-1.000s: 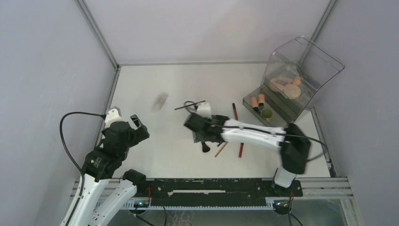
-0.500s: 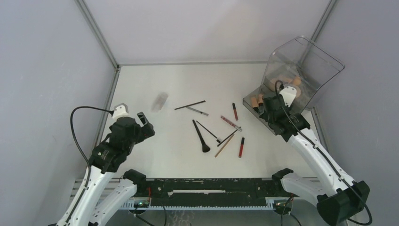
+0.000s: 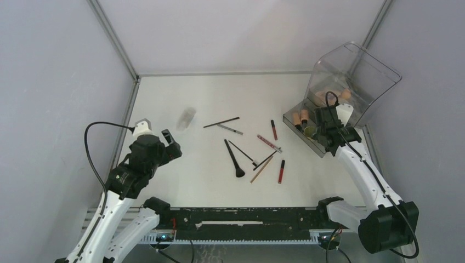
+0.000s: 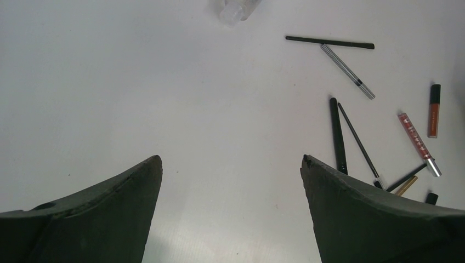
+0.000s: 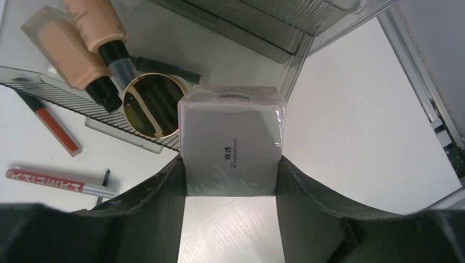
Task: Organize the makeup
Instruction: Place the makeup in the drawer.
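Observation:
My right gripper is shut on the white cube jar, holding it by two opposite sides just above the front edge of the organizer's open bottom drawer. In that drawer lie two tan bottles and a round gold-lidded compact. Loose makeup lies mid-table: a black brush, thin pencils, red lip tubes and a patterned tube. At the table's left my left gripper hangs open above bare surface, holding nothing.
The clear smoky organizer stands at the back right with beige compacts inside. A small clear bottle lies at the left back. Metal frame rails edge the table on both sides.
My right arm has swung from the table's middle to the organizer with the white cube jar, then edged slightly right. The left gripper has drifted a little up and right, still open.

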### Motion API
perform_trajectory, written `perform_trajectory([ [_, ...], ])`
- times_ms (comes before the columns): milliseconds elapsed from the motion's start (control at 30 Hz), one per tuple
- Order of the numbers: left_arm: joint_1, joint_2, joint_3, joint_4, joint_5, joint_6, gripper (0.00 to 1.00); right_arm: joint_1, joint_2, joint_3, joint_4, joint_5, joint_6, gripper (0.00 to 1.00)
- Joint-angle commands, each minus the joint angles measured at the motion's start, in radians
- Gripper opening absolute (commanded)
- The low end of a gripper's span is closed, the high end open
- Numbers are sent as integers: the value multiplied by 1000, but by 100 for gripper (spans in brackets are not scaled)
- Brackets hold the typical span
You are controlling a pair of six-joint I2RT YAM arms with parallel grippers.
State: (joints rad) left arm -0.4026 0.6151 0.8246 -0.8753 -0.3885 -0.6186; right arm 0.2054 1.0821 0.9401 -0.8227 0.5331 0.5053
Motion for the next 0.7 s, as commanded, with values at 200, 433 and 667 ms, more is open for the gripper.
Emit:
perform_trajectory([
  [200, 6, 14, -20, 52, 1, 36, 100, -16, 87, 0, 107, -6, -41, 42],
  [433, 5, 21, -11, 52, -5, 44, 100, -67, 178, 28, 203, -22, -70, 43],
  [667, 6, 48, -7, 61, -1, 52, 100, -112, 274, 69, 308, -31, -116, 44],
])
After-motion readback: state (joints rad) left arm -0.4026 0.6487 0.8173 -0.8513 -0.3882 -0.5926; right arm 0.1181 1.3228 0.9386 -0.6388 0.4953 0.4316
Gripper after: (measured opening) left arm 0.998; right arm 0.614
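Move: The right hand holds the white box; the drawer's free right-hand end, where the box is headed, lies about 8 cm ahead, 3 cm to the right and 11 cm below. The round jar stands in the drawer about 9 cm ahead and 3 cm left, with the two foundation bottles about 13 cm ahead and 7 cm left, both roughly 10 cm lower. From the idle left hand that free end is some 52 cm right, 9 cm ahead and 15 cm below. Down and forward goes the right hand: first nearly straight down for 2 cm, then slanting out over the table, in all about 4.5 cm down and 4 cm forward with a slight drift right. It carries the white box towards the free drawer space to the right of the round jar, the fingers keeping their pinch on its sides and the wrist tipping about 5 degrees further down. ##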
